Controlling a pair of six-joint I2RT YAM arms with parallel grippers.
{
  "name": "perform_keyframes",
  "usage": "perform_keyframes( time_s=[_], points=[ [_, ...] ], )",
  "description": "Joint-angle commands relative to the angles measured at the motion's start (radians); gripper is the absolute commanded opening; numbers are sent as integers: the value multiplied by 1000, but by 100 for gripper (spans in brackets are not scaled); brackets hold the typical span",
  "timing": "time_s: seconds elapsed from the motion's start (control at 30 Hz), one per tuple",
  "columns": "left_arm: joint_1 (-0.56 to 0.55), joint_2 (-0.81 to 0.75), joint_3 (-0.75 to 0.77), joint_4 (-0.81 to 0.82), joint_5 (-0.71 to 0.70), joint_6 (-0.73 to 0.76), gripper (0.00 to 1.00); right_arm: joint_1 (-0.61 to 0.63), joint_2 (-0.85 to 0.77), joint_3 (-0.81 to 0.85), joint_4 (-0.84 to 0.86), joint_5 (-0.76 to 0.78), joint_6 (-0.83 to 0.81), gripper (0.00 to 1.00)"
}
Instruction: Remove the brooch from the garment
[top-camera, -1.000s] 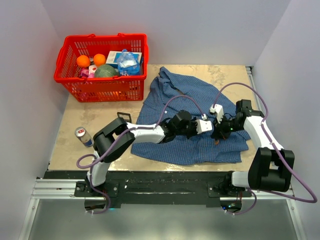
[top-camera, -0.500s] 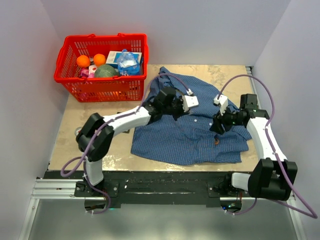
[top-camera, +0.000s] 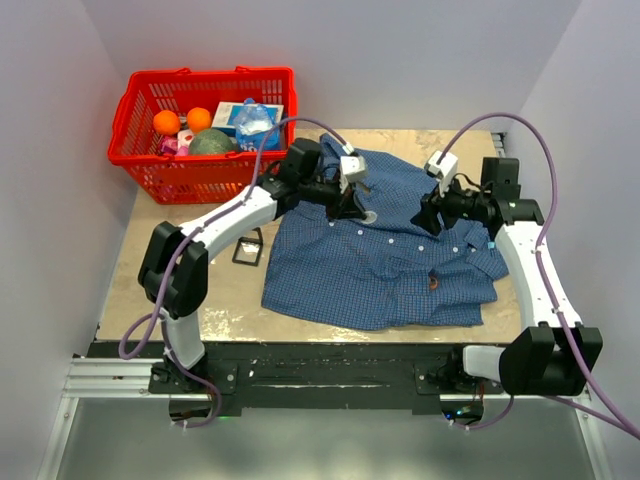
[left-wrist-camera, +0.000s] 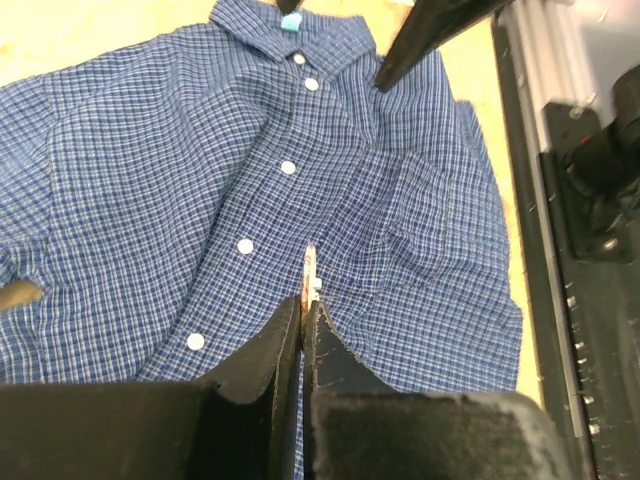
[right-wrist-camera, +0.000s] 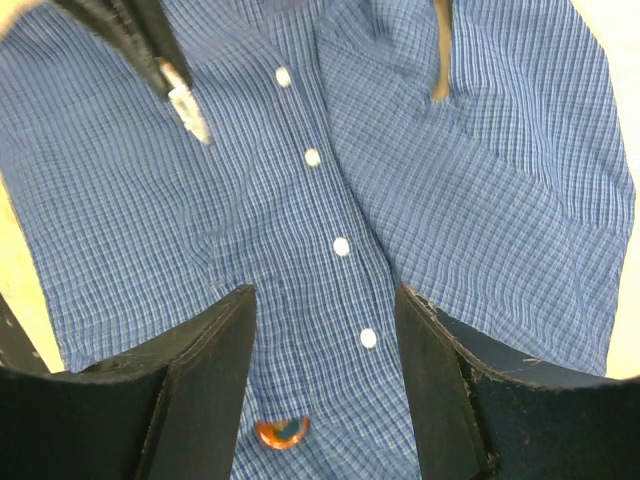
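Note:
The garment (top-camera: 380, 255), a blue checked shirt, lies spread across the table and fills both wrist views (left-wrist-camera: 200, 180) (right-wrist-camera: 420, 200). The brooch (top-camera: 432, 283) is a small reddish-orange dot on the shirt's front right part, seen also in the right wrist view (right-wrist-camera: 281, 432) below the button row. My left gripper (top-camera: 356, 210) (left-wrist-camera: 304, 305) hangs over the shirt's upper middle, shut on a thin pale sliver (left-wrist-camera: 311, 275). That sliver also shows at the left gripper's tip in the right wrist view (right-wrist-camera: 188, 105). My right gripper (top-camera: 425, 216) (right-wrist-camera: 325, 292) hovers open above the buttons, holding nothing.
A red basket (top-camera: 205, 170) with fruit and packets stands at the back left, close to the left arm. A small black frame-like object (top-camera: 248, 247) lies on the table left of the shirt. The walls close in on both sides.
Both arms rose and drew back from the shirt's front part. The left gripper swung to the back left, still shut. The right gripper opened and pulled away from the brooch.

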Motion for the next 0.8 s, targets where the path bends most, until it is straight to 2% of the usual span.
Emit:
perform_keyframes(
  time_s=[0.0,0.13,0.27,0.37,0.5,0.6,0.77],
  points=[
    [32,-41,8,115,160,-183,0,2,2,19,64,-126,58,61],
    [19,-59,-16,137,140,-185,0,20,5,22,75,-224,113,61],
    [24,-87,-34,137,161,-185,0,120,-15,-5,115,-223,149,63],
    [21,-103,-65,174,189,-223,0,143,-19,-10,148,-221,207,64],
    [12,-130,-82,166,178,-215,0,166,-4,16,87,-189,143,65],
    [-7,-149,-83,134,172,-176,0,183,8,26,92,-197,144,65],
    [-17,-147,-88,170,175,-209,0,211,15,42,84,-202,144,66]
  ],
)
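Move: The brooch, already off the garment and held at the left fingertips, hangs about 12 cm to the left of the open right fingers, roughly 1 cm ahead and 2 cm below. The orange crescent on the garment is some 12 cm back, 4 cm to the right and 14 cm below the right hand. From the left hand point, the brooch sits about 2 cm right and 1 cm down, level fore and aft. Leftward to the brooch goes the right hand, about 9 cm, drifting back 3 cm as it turns some 20 degrees, mostly counter-clockwise with its left side rising; its fingers stay open. Meanwhile the left hand keeps its pinch on the brooch, rising and drawing back some 4 cm each way with a slight tilt. The right fingers come close around it, but no touch can be made out. ##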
